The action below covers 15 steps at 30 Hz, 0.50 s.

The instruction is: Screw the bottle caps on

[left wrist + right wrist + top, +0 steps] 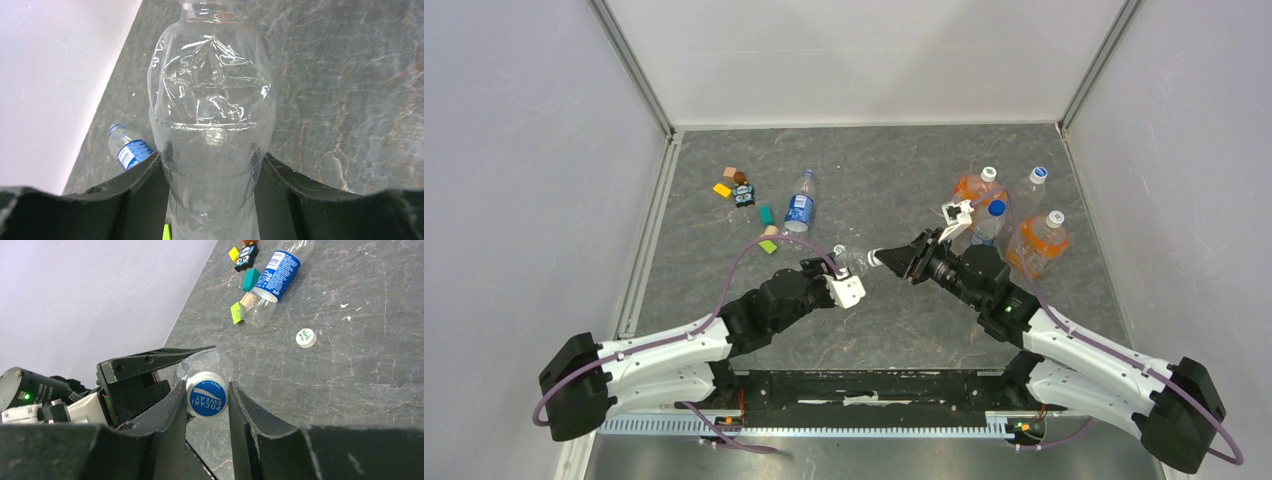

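My left gripper [846,280] [212,162] is shut on the body of the unlabelled clear bottle [212,100] [856,263], held off the table with its mouth toward the right arm. At that mouth, my right gripper [879,258] [207,388] is shut on a bottle cap [207,399], white-rimmed with a blue printed top. A second white bottle cap [305,337] [839,249] lies loose on the table. The bottle with the blue label band [800,210] [274,277] [129,151] lies on its side further back, capped.
Two orange-liquid bottles [972,186] [1039,243] and two clear capped bottles [990,222] [1030,186] stand at the back right. Small coloured blocks [742,192] [250,279] are scattered beside the labelled bottle. White walls close in the table on three sides.
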Available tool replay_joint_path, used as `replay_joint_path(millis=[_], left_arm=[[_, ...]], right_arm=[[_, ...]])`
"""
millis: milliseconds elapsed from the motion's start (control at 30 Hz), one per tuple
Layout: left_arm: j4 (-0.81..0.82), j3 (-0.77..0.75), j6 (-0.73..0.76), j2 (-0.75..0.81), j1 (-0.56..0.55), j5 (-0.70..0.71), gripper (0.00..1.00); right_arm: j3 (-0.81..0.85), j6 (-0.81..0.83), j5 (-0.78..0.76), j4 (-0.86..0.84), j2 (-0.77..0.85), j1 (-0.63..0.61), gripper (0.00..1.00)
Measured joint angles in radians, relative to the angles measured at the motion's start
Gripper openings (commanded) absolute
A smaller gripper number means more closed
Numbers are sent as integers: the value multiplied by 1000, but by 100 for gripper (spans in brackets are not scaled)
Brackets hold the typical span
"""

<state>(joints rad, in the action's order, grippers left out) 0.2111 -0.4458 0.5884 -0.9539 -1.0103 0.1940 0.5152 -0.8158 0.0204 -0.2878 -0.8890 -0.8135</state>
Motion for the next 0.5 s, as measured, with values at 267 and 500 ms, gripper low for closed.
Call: replay_joint_path(millis=[267, 500], left_arm=[[15, 3, 32, 5, -19, 71, 2], [-18, -19, -22, -8, -2, 28, 2]], right_arm=[[37, 52, -21, 53, -13, -20, 71], [166, 301, 6, 157, 82, 14, 82]])
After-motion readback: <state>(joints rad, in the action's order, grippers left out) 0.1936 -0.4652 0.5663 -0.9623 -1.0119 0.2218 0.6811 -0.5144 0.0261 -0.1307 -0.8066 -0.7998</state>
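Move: My right fingers already sit around the white cap with the blue top, which is on the neck of the clear bottle in my left hand. From my left hand that cap is about 7 cm to the right, 1 cm ahead and 6 cm higher. The loose white cap lies some 13 cm ahead and 9 cm left of my right hand, the blue-labelled bottle about 22 cm ahead and 19 cm left, both nearly 20 cm below. I spread my right fingers wide and let go of the cap while the hand barely shifts, then lift that hand off and away from the bottle mouth, about 6 cm up and a little to the right, its fingertips tilting up some 15 degrees. My left hand stays put and keeps its grip on the bottle. ##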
